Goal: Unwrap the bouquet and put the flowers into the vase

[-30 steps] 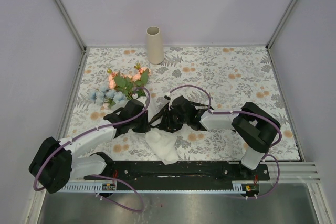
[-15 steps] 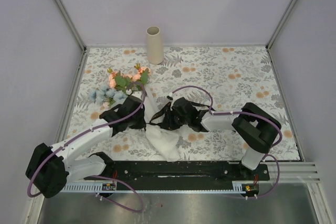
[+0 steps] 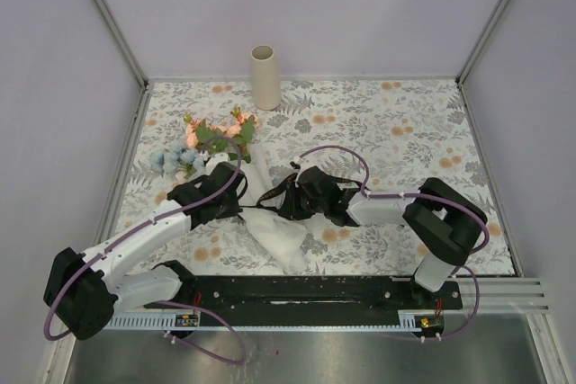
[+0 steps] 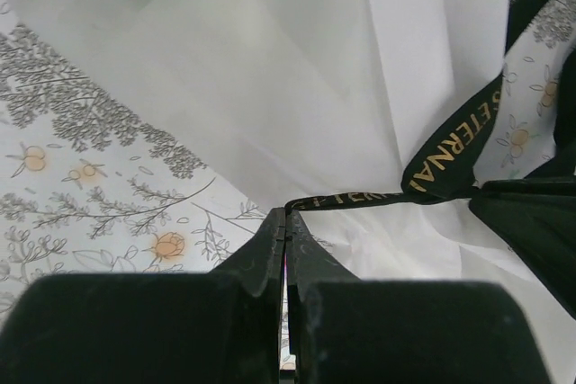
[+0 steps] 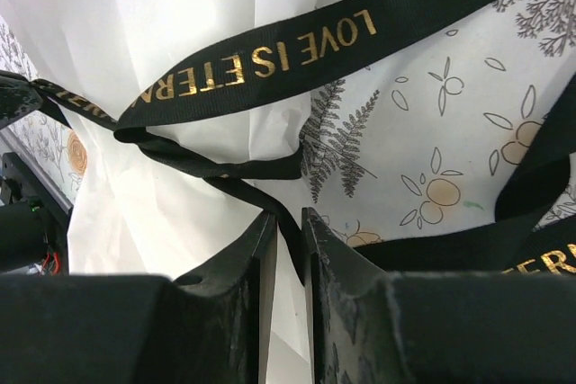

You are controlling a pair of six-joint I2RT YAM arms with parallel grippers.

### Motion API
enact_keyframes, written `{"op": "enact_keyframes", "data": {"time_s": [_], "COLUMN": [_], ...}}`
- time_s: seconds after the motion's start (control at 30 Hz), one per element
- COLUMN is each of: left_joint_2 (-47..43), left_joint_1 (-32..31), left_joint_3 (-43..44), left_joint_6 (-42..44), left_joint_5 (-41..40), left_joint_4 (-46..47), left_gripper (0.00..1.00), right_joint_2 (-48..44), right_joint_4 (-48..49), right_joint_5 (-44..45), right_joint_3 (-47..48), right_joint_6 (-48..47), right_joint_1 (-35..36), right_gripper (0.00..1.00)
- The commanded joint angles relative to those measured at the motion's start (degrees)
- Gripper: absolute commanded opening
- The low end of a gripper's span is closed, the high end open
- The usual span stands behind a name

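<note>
The bouquet lies across the table's left half, its peach-pink and pale-blue flowers (image 3: 211, 139) at the far-left end. Its white paper wrapping (image 3: 274, 222) spreads toward the near edge. The black ribbon (image 4: 450, 146) with gold lettering is still knotted over the paper (image 4: 297, 69). My left gripper (image 3: 236, 207) (image 4: 287, 213) is shut on one ribbon end, which runs taut to the knot. My right gripper (image 3: 284, 205) (image 5: 286, 222) faces it from the right, its jaws nearly together round another strand of ribbon (image 5: 261, 56). The beige vase (image 3: 264, 77) stands upright at the back.
The table wears a floral cloth (image 3: 405, 132) and is framed by metal rails (image 3: 126, 146) and lilac walls. The right arm's elbow (image 3: 441, 218) sits over the right half. Purple cables (image 3: 328, 152) loop above both grippers. The black base rail (image 3: 297, 290) runs along the near edge.
My left gripper closed on the ribbon end and drew left, away from the right gripper. The paper wrapping stretched out and the flowers slid slightly up-left. The right gripper barely moved.
</note>
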Motion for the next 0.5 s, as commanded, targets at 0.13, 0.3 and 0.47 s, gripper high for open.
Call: {"op": "enact_keyframes", "data": {"time_s": [0.13,0.3,0.47], "left_joint_2": [-3.0,-3.8,-0.6], "left_joint_1": [1.1,1.1,1.0], "left_joint_3": [3.2,1.3,4.0], "left_joint_6": [-4.5,4.6,12.1], "left_joint_5": [-14.1,-0.6,7.3], "left_joint_4": [-7.7,0.4,-0.5], "left_gripper": [0.00,0.09,0.41], "right_joint_2": [-3.9,-4.5,-5.7], "right_joint_4": [-4.2,-1.4,-0.4], "right_joint_5": [6.3,3.5,2.5], "right_joint_3": [-0.8,-1.3,-2.0], "right_joint_6": [-0.1,-0.1,0.0], "right_joint_1": [0.3,0.2,0.3], "right_gripper": [0.24,0.24,0.25]}}
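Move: The left gripper already pinches the ribbon's short end; the knot lies about 5 cm to its right, 1 cm ahead and some 3 cm below. The lower wrapping paper is roughly 9 cm to its right and 5 cm back, and the flowers are about 18 cm ahead and 6 cm to the left, both some 5 cm lower. From the right gripper, at the ribbon's other tail, the knot is about 7 cm left, 1 cm ahead and about level. Keep pulling the pinched ribbon end to the left, away from the knot, for about 3.5 cm, the wrist rolling slightly left side up. Then open the left fingers about a third to let the end go while easing back right some 2 cm. Ease the right gripper about 1.5 cm to the right, its tips staying close on the other tail. ##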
